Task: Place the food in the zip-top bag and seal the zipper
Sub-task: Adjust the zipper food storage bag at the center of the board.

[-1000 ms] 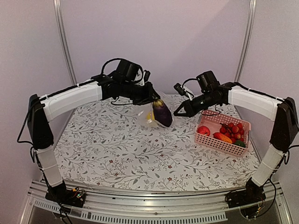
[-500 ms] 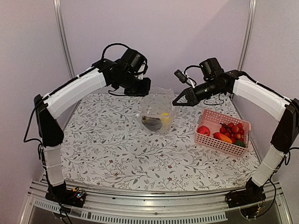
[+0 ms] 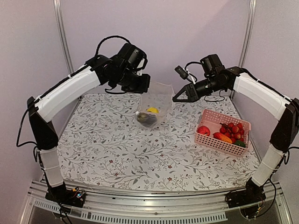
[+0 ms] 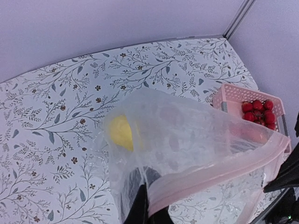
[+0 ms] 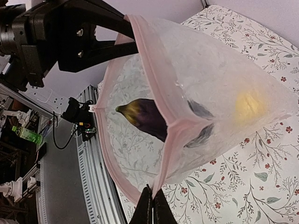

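Note:
The clear zip-top bag [image 3: 159,96] hangs open between both grippers above the table. My left gripper [image 3: 145,87] is shut on the bag's left rim, and my right gripper [image 3: 175,99] is shut on its right rim. In the left wrist view the left gripper [image 4: 146,201] pinches the pink zipper [image 4: 193,181]. The right gripper [image 5: 153,193] pinches the zipper [image 5: 110,159] at the opposite corner. Of the food, a yellow lemon [image 3: 153,110] and a purple eggplant [image 5: 142,116] lie in the bag's bottom. Red round pieces [image 3: 233,129], an orange-red piece [image 3: 223,136] and a green piece [image 3: 240,143] sit in the basket.
The pink lattice basket [image 3: 219,144] stands on the flowered table [image 3: 117,149] at the right, below my right arm. A wall and two metal posts close the back.
The eggplant has dropped from the bag's mouth to its bottom beside the lemon. Both grippers have risen and the bag now hangs with its mouth spread wide.

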Robot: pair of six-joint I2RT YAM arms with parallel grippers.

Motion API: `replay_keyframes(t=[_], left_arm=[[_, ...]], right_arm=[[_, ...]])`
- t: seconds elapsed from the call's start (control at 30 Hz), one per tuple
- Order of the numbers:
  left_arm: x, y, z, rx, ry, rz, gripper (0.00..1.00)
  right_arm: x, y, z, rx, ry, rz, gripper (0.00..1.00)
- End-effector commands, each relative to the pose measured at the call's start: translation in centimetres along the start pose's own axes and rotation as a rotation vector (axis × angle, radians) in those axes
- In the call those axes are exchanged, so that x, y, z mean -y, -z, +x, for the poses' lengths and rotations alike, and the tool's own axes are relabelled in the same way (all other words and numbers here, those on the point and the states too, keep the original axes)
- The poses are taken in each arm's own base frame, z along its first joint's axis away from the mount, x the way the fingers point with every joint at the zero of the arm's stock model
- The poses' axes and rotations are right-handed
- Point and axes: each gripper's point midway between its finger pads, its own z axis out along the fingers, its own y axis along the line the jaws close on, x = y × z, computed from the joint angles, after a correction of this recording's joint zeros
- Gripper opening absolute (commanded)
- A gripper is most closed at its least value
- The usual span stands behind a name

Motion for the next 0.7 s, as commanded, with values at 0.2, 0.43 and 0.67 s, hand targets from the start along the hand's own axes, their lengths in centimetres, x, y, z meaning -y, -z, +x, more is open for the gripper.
replay_keyframes(t=[0.2, 0.43, 0.67], left_arm=[[-1.4, -3.4, 0.5, -0.003, 0.004, -0.024, 0.0], [-0.3, -1.7, 0.0, 0.029, 0.019, 0.048, 0.0], [-0.9, -2.6, 1.3, -0.023, 0.009, 0.027, 0.0]], right_arm=[[-0.6, 0.7, -1.0, 0.022, 0.039, -0.029, 0.11], [-0.9, 2.4, -1.3, 0.041, 0.092, 0.011, 0.48], [3.2, 6.5, -0.4, 0.077, 0.079, 0.157, 0.53]])
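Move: The left gripper holds one side of the bag's mouth; inside the bag the eggplant hangs about 23 cm below that hand, some 3 cm back and 2 cm left, with the yellow vegetable about 2 cm ahead of the hand, 1 cm right and 22 cm down. From the right gripper, shut on the mouth's other side, the eggplant lies about 3 cm ahead, 12 cm left and 23 cm down; the pink basket sits about 25 cm right, 3 cm back and 26 cm down. Keep the left gripper shut on its side of the bag's mouth: raise it a couple of centimetres, drifting right, then drop it about 6 cm while easing back left and slightly forward, lowering the bag towards the board. Meanwhile hold the right hand nearly still, open its fingers about halfway to let go of the mouth, then draw it right and slightly up and forward, away from the bag. ##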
